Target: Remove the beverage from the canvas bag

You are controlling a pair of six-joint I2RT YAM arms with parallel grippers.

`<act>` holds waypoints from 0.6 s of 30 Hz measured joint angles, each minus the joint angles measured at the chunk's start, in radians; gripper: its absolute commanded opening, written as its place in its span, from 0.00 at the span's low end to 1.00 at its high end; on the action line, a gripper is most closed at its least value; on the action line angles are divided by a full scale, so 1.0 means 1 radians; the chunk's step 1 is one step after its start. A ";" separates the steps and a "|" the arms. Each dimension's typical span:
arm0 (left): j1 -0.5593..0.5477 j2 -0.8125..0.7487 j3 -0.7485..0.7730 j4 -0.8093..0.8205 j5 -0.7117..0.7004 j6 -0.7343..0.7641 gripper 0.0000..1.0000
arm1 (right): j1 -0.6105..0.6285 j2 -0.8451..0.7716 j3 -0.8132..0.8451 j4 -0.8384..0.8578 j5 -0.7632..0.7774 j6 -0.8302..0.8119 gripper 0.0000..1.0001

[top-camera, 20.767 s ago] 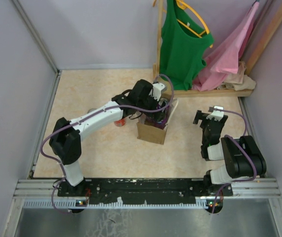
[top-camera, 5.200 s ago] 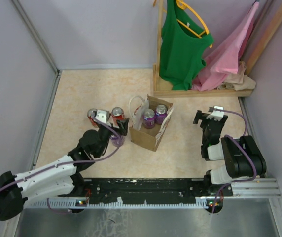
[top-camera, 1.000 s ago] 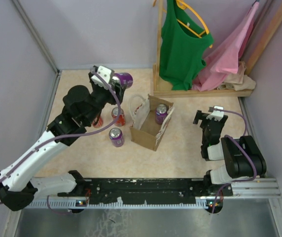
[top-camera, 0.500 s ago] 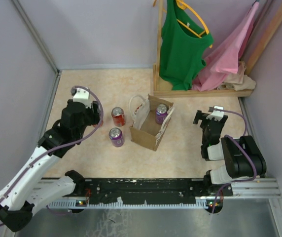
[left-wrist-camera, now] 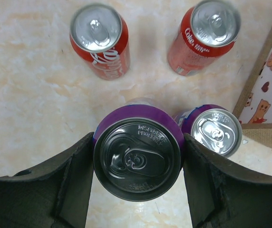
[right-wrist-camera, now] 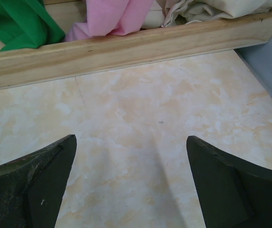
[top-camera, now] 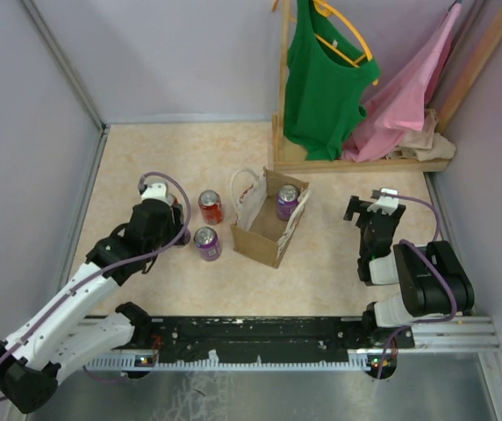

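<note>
The tan canvas bag stands upright mid-table with white looped handles; its edge shows in the left wrist view. One purple can stands inside it. My left gripper is low, left of the bag, shut on a purple can held upright by its sides. That can is partly hidden under the gripper in the top view. Another purple can stands just right of the held one. My right gripper is open and empty, right of the bag.
Two red cans stand beyond the held can; one shows in the top view. A wooden rack with a green top and pink cloth stands at the back right. Walls close both sides.
My left gripper, holding the purple can high at the back left a second ago, has swung down and nearer, to just left of the standing cans. The right arm has not moved.
</note>
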 measured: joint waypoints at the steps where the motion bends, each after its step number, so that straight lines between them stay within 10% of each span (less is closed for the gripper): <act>1: 0.000 0.009 -0.005 0.000 0.002 -0.006 0.00 | 0.000 0.000 0.000 0.000 0.000 0.000 0.99; 18: 0.016 0.164 -0.081 0.010 -0.039 -0.092 0.16 | 0.000 0.000 0.000 0.000 0.000 0.000 0.99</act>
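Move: The bare patch of table for the purple can I hold lies almost straight under my left hand, about 18 cm down and 1 cm to the left. From that hand, a standing purple can is some 7 cm right and 2 cm ahead, the near red can 9 cm ahead and 1 cm left, the far red can 11 cm ahead and 8 cm right, their middles about 12 cm below. From my right hand, the patch lies roughly 53 cm left, 12 cm back and 9 cm down. Still pinching the purple can between its fingers, my left hand sinks about 6.5 cm towards the bare patch beside the standing purple can, briskly at first and then slower, easing about a centimetre left. As it goes down, the wrist tips some 10 degrees farther downward and turns slightly counter-clockwise; the fingers keep their hold. ##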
